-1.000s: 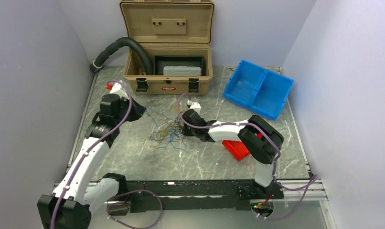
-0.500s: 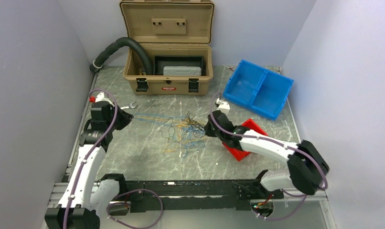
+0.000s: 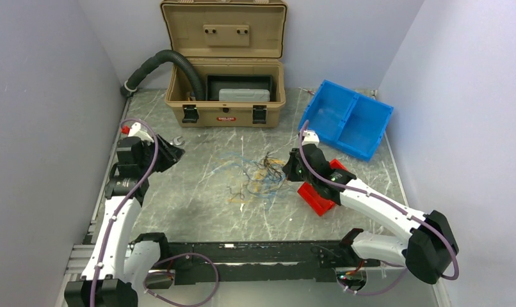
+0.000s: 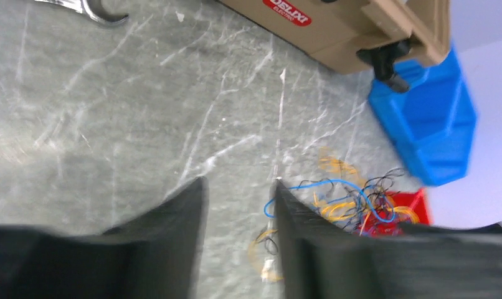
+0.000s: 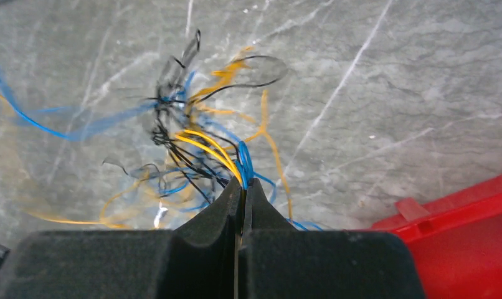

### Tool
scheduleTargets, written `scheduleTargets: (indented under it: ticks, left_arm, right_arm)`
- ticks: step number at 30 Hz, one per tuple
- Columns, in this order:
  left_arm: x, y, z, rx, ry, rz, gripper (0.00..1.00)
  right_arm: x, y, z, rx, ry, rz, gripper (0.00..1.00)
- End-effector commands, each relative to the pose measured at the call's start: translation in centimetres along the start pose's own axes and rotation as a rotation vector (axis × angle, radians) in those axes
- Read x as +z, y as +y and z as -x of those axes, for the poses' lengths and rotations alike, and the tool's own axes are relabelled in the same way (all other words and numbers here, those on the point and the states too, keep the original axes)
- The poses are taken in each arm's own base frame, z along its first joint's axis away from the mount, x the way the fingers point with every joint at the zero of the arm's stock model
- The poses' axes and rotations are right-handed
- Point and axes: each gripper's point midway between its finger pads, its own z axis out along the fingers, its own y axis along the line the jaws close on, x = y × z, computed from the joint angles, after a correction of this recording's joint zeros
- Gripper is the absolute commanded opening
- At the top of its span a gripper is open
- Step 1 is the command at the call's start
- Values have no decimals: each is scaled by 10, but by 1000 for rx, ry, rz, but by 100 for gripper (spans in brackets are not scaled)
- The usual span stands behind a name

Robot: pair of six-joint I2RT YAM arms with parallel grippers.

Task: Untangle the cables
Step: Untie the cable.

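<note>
The cables (image 3: 258, 176) are a loose tangle of thin blue, yellow-orange and black wires at the table's middle. My right gripper (image 3: 289, 169) sits at the tangle's right edge. In the right wrist view it (image 5: 242, 180) is shut on several blue and yellow strands of the cables (image 5: 192, 143), which fan out ahead of the tips. My left gripper (image 3: 172, 153) is well left of the tangle. In the left wrist view it (image 4: 239, 182) is open with bare table between the fingers, and the cables (image 4: 354, 202) lie ahead to the right, apart from it.
An open tan toolbox (image 3: 225, 96) stands at the back, with a black corrugated hose (image 3: 156, 64) running into it. A blue bin (image 3: 345, 118) is at the back right. A red tray (image 3: 319, 195) lies under the right arm. A wrench (image 3: 177, 141) lies by the left gripper.
The right gripper shut on strands and dragged the tangle to the right. The left gripper drew back left with blue strands stretched taut, then opened and let them go.
</note>
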Motion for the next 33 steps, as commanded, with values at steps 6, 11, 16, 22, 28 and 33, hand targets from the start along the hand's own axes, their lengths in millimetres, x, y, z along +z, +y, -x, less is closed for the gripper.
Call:
scheduleTargets:
  ticks: [6, 11, 16, 22, 28, 33]
  left_arm:
    - [13, -42, -22, 195, 76, -165, 99]
    - [19, -77, -52, 274, 150, -320, 99]
    - [29, -102, -83, 359, 241, -425, 99]
    - [43, -134, -126, 484, 371, -532, 99]
    - [50, -160, -160, 552, 428, -657, 99]
    - [61, -171, -171, 548, 441, -668, 99]
  right_arm:
    - [-6, 23, 22, -98, 31, 74, 0]
    - [-5, 31, 23, -106, 49, 105, 0]
    - [-5, 33, 22, -114, 63, 110, 0]
    - [-5, 34, 22, -120, 69, 112, 0]
    - [-5, 36, 23, -119, 70, 119, 0]
    - [-6, 41, 25, -112, 67, 141, 0]
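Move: The cable tangle hangs from the right gripper, its middle roughly 25 cm to the right of the left hand, about 4 cm farther back and some 12 cm lower. From that tangle the red bin lies about 20 cm to the right and nearly level fore and aft; the wrench is about 10 cm left and 10 cm ahead of the left hand, on the table. From the right hand, the tangle's middle is about 7 cm left, 1 cm ahead and 7 cm below. Rightward in one quick sweep of about 22 cm, the left hand crosses towards the hanging tangle, sinking some 6 cm, mostly in the second half, and swinging about 50 degrees clockwise. Its empty fingers spread from partly to wide open early on and stay so, ending just short of the right gripper. The right hand keeps its pinch on the blue and yellow loops, easing about 2 cm left. ##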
